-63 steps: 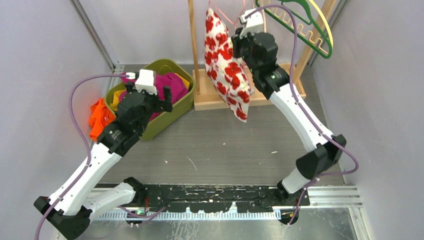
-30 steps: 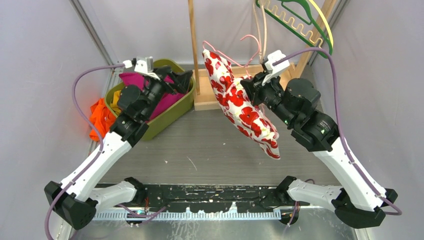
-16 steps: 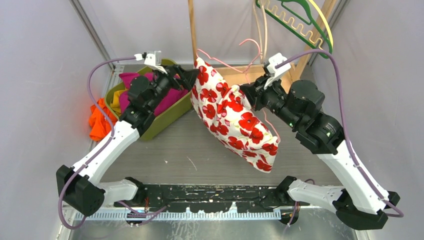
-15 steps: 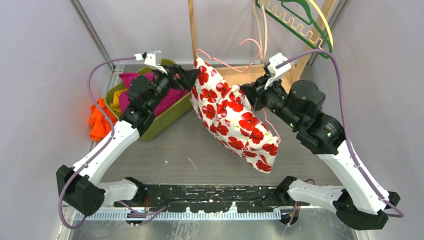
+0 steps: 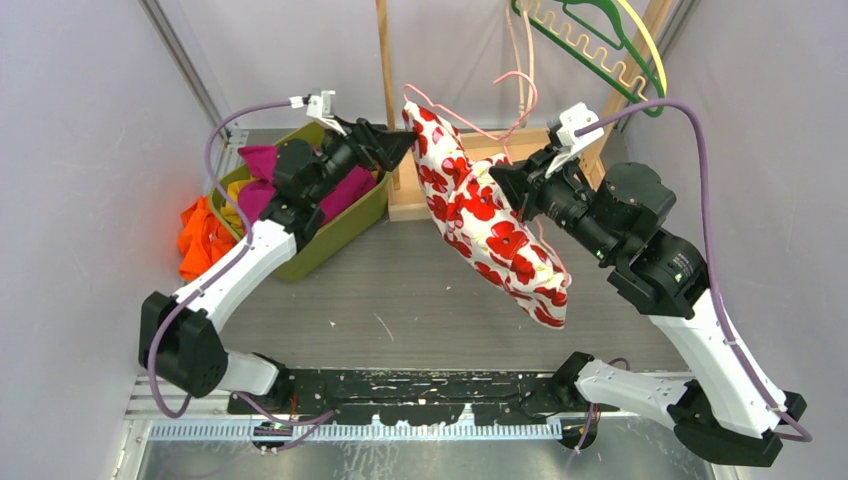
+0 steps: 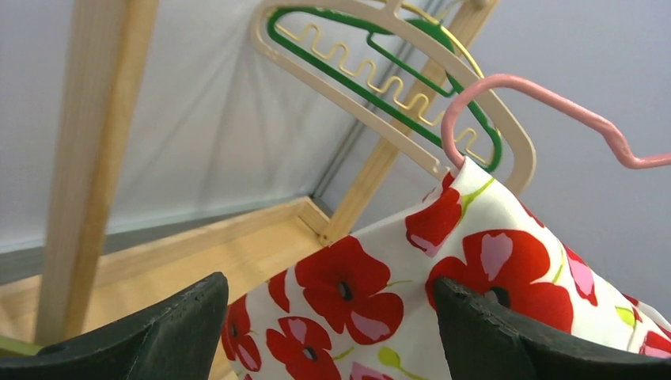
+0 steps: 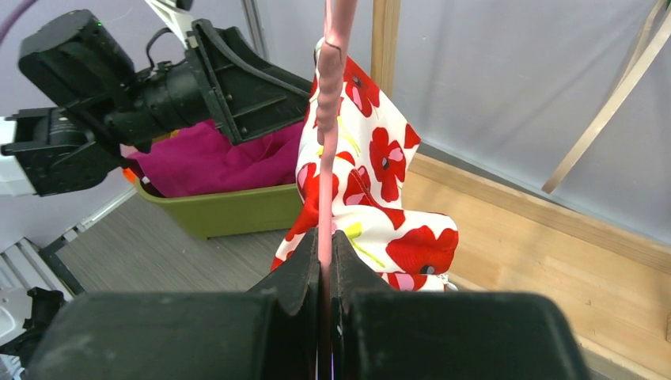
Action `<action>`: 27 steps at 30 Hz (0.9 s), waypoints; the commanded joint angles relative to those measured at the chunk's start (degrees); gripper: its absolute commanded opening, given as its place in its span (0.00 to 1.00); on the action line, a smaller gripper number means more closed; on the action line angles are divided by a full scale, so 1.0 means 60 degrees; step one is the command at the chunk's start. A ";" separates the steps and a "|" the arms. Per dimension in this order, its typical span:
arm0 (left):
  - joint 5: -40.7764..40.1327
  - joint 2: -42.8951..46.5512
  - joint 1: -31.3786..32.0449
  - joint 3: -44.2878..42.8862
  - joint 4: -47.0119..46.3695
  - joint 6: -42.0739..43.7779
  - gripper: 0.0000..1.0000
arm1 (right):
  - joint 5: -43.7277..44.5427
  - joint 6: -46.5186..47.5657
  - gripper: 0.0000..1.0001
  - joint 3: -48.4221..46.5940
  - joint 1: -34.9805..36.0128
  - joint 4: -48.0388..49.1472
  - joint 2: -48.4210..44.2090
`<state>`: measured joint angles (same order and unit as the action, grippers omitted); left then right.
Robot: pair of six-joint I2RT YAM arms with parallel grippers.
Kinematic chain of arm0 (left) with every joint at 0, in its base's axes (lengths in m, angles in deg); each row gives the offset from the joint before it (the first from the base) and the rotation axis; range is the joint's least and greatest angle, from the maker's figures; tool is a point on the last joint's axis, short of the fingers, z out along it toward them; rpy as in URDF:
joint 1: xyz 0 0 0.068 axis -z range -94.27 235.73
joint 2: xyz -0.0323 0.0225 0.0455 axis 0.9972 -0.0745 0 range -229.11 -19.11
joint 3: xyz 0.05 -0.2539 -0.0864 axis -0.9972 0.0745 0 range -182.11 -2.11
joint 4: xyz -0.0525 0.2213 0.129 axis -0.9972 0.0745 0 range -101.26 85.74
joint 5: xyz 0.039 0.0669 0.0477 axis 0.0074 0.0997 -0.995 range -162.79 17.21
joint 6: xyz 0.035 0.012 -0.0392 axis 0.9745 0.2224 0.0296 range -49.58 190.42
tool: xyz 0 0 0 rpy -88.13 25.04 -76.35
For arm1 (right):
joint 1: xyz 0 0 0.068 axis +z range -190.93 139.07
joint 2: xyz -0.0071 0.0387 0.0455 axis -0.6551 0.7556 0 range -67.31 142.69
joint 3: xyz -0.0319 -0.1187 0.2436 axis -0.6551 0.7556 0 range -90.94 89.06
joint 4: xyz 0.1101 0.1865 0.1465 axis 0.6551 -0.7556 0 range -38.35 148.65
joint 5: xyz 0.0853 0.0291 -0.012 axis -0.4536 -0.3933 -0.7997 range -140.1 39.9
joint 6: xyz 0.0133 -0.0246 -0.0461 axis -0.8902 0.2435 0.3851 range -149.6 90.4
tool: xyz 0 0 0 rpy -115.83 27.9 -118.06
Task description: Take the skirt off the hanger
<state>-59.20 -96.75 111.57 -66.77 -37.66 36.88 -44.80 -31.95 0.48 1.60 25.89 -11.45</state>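
Observation:
The skirt (image 5: 480, 215), white with red poppies, hangs tilted in the air on a thin pink hanger (image 5: 505, 85). My right gripper (image 5: 500, 185) is shut on the hanger's pink wire (image 7: 328, 119), and the skirt (image 7: 380, 158) drapes just beyond its fingers. My left gripper (image 5: 405, 135) is open at the skirt's upper left corner. In the left wrist view its two dark fingers stand wide on either side of the skirt (image 6: 490, 261), below the pink hanger's shoulder end, without pressing on the cloth.
An olive bin (image 5: 340, 225) holding magenta clothes (image 5: 330, 185) sits at the back left, with orange cloth (image 5: 200, 235) beside it. A wooden rack with base (image 5: 415, 205) and post (image 5: 385, 60) stands behind. Green and cream hangers (image 5: 600, 50) hang at the top right.
The right arm has shifted the hanger and skirt away from the rack. The left arm has reached further forward, bringing its open fingers up to the skirt's top corner.

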 commanded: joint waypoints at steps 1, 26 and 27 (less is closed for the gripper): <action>0.1606 -0.0288 -0.0030 -0.0613 -0.1804 -0.0913 0.99 | -0.0134 -0.0162 0.01 -0.0529 -0.0007 0.0625 -0.0140; 0.3513 0.0617 -0.0033 -0.0017 -0.1204 -0.0708 0.64 | 0.0083 0.0086 0.01 -0.0470 -0.0010 0.0864 0.0188; 0.3499 0.0685 -0.0036 0.0025 -0.1103 -0.0659 0.54 | 0.0083 0.0084 0.01 -0.0429 -0.0010 0.0928 0.0204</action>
<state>-39.49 -96.91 111.57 -67.01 -45.98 30.31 -44.82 -31.84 -0.52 1.60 24.41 -10.30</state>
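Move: Slightly back and to the right of the open left gripper is the skirt's upper corner on the pink hanger's end: about 2 cm back, 5 cm right and 6 cm higher. The rack's post stands some 11 cm ahead and 3 cm left of the left hand, at its height; the green basket about 5 cm ahead, 20 cm left and 33 cm below. From the right hand, shut on the hanger, that corner is roughly 13 cm ahead, 10 cm left and 2 cm lower. Swinging clockwise some 20 degrees, the left hand slides right, then draws back and rises, about 7 cm in all, to bring its fingers around the skirt's edge just under the hanger's end. Late on, its fingers start closing, by about a third, without shutting. The right hand stays put and keeps its grip on the hanger. ##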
